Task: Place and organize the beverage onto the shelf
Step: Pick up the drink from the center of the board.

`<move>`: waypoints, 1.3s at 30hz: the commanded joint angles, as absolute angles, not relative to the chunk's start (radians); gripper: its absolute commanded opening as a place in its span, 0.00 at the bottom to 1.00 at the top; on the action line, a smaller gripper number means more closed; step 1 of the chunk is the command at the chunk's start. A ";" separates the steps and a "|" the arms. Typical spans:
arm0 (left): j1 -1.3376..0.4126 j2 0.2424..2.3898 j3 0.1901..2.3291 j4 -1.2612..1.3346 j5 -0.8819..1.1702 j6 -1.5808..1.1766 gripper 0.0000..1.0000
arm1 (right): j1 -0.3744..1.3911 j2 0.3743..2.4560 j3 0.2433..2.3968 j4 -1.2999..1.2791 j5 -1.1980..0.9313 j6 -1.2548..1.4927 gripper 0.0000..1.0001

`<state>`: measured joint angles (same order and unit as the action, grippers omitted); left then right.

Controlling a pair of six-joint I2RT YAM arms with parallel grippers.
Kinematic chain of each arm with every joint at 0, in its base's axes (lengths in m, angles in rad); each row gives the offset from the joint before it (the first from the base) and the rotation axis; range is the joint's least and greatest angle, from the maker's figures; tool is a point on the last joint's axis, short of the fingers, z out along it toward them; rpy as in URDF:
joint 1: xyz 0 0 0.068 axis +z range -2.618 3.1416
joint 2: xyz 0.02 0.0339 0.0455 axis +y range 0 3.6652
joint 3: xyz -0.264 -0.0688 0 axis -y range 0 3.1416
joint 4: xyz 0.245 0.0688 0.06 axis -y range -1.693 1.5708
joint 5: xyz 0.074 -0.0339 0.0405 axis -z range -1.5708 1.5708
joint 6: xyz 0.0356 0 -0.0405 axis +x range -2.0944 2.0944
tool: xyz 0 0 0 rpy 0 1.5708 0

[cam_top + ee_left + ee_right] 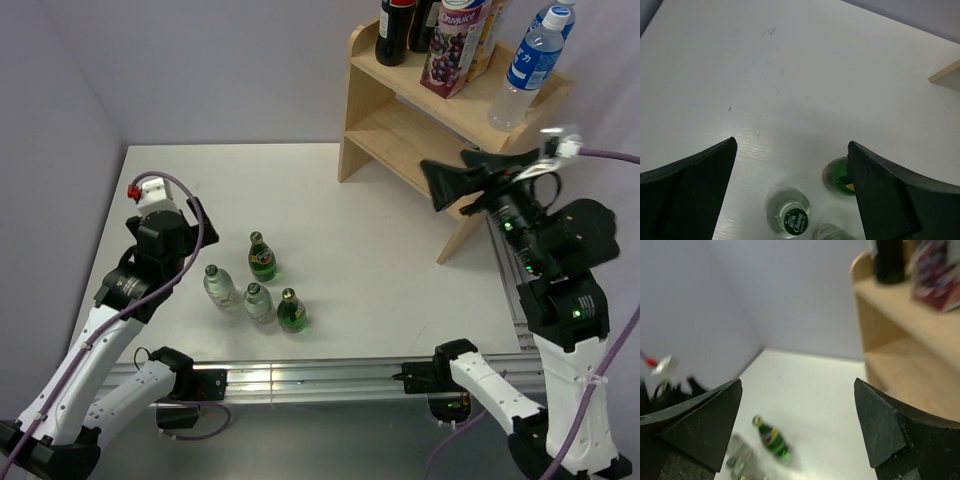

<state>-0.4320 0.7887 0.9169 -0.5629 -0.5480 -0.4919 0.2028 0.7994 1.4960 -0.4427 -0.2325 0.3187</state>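
On the white table stand two green glass bottles (262, 258) (292, 312) and two clear bottles (217, 287) (259, 302), all upright in a loose cluster. The wooden shelf (400, 125) at the back right carries dark cola bottles (392, 30), a juice carton (450, 45) and a clear water bottle (525, 65) on its top tier. My left gripper (200, 228) hovers open just left of the cluster; in its wrist view (792, 141) a green-capped clear bottle (788, 215) and a green bottle (836, 175) lie below. My right gripper (435, 185) is open and empty before the shelf's lower tier (798, 380).
The shelf's lower tier (905, 375) looks bare where it shows. A metal rail (300, 375) runs along the table's near edge, and walls close the left and back sides. The left arm (665, 375) shows blurred in the right wrist view.
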 commanded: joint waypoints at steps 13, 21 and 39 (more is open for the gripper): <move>-0.569 1.030 1.110 -0.636 -0.299 -0.569 0.99 | 0.456 0.772 1.056 -0.405 -0.180 0.349 1.00; -0.698 1.123 1.126 -0.597 -0.342 -0.592 0.99 | 0.453 0.617 0.824 -0.152 -0.308 0.404 1.00; -0.698 1.307 1.127 -0.578 -0.477 -0.650 0.72 | 0.454 0.666 0.795 -0.190 -0.336 0.336 0.99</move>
<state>-0.6952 1.2881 1.1015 -0.6224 -0.4477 -0.6449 0.4492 0.6659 0.8036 -0.2249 -0.3283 0.3611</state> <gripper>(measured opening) 0.733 0.993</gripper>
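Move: The far green Perrier bottle stands about 13 cm to the left hand's right and some 3 cm farther out, its middle roughly 17 cm below. The left clear bottle is about 5 cm right and 4 cm back of that hand, the near clear one 12 cm right and 7 cm back, the near Perrier 19 cm right and 9 cm back, all about as low. From the right hand the far Perrier lies some 32 cm left, 9 cm ahead and 43 cm down. Sideways first: the left hand sweeps some 13 cm right with open fingers, then sinks to the far Perrier's cap and eases slightly forward, about 8 cm lower overall, tipping 20 degrees farther down and turning clockwise; its fingers begin closing around the cap, still clear of it. The empty right hand drops about 22 cm and swings left off the shelf towards the bottles, tipping down, then nearly stops, open. ##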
